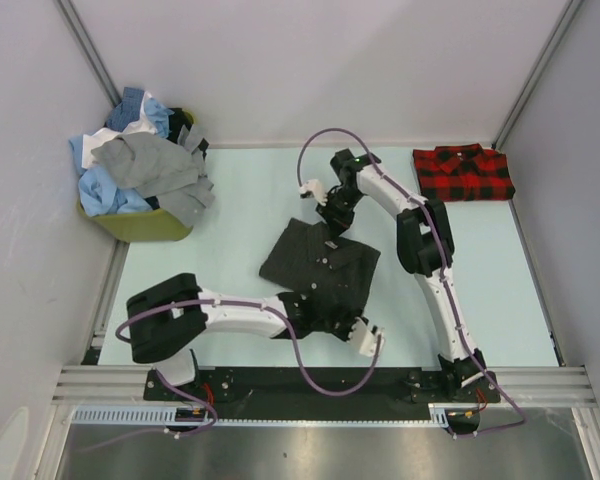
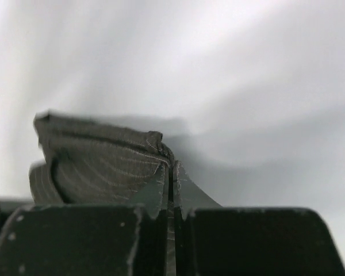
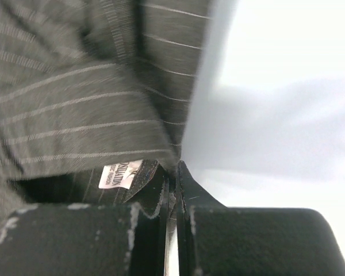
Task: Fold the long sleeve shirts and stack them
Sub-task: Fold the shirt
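Note:
A dark charcoal pinstriped shirt [image 1: 320,262] lies partly folded in the middle of the table. My left gripper [image 1: 327,303] is at its near edge, shut, with the shirt's hem [image 2: 103,167] pinched at the fingertips [image 2: 161,184]. At the far edge my right gripper [image 1: 333,217] is also shut on the cloth [image 3: 75,109], right beside the white collar label [image 3: 119,173]. A red-and-black plaid shirt [image 1: 463,172] sits folded at the far right corner. Several more shirts [image 1: 140,160], blue, white and grey, are heaped in a basket.
The yellow-green basket [image 1: 145,227] stands at the far left corner against the wall. Grey walls close in the pale table [image 1: 500,280] on the left, back and right. A black strip with the arm bases [image 1: 280,385] runs along the near edge.

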You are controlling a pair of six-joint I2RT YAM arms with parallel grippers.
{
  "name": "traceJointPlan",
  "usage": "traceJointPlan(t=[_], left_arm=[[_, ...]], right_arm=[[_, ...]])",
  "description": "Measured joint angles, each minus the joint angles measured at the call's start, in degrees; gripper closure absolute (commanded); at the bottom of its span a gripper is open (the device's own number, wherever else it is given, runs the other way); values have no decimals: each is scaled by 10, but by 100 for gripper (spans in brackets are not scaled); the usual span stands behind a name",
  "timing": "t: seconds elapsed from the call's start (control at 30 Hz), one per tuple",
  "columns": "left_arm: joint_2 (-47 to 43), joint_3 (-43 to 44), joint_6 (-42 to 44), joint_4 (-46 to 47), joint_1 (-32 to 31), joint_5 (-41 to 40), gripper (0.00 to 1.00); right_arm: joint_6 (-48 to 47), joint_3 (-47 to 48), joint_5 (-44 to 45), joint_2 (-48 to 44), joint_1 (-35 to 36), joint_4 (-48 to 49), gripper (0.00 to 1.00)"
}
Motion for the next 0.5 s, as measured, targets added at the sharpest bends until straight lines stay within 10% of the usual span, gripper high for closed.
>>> traceJointPlan(t=[0.13, 0.27, 0.5], left_arm=[[42, 55, -66, -3, -34, -7, 93], [70, 94, -116, -7, -41, 0, 59], [61, 145, -207, -66, -37, 37, 46]], right_arm=[[-30, -10, -23, -4, 36, -17, 100], [-86, -45, -51, -21, 74, -20, 98], [-110, -99, -68, -57, 104, 21, 36]])
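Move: Both hands still pinch the dark striped shirt, its middle some 17 cm ahead and 7 cm left of the left hand, and about 8 cm back and 2 cm left of the right hand, slightly below both. The left hand's laying spot is about 3 cm back and 6 cm to its right; the table's near edge is about 11 cm straight back. The right hand's laying spot is about 8 cm back and 7 cm left; the red plaid shirt lies about 22 cm ahead and 38 cm right. The right hand, low over the table, drags its pinched collar-side edge of the dark shirt back about 8 cm and left about 7 cm, turning some 20 degrees counter-clockwise, then opens to let the cloth go. Meanwhile the left hand pulls the near right corner out to the right about 6 cm and a little back towards the near edge, then opens about halfway, rising a couple of centimetres off the corner with its fingers tipping to point more steeply back. ##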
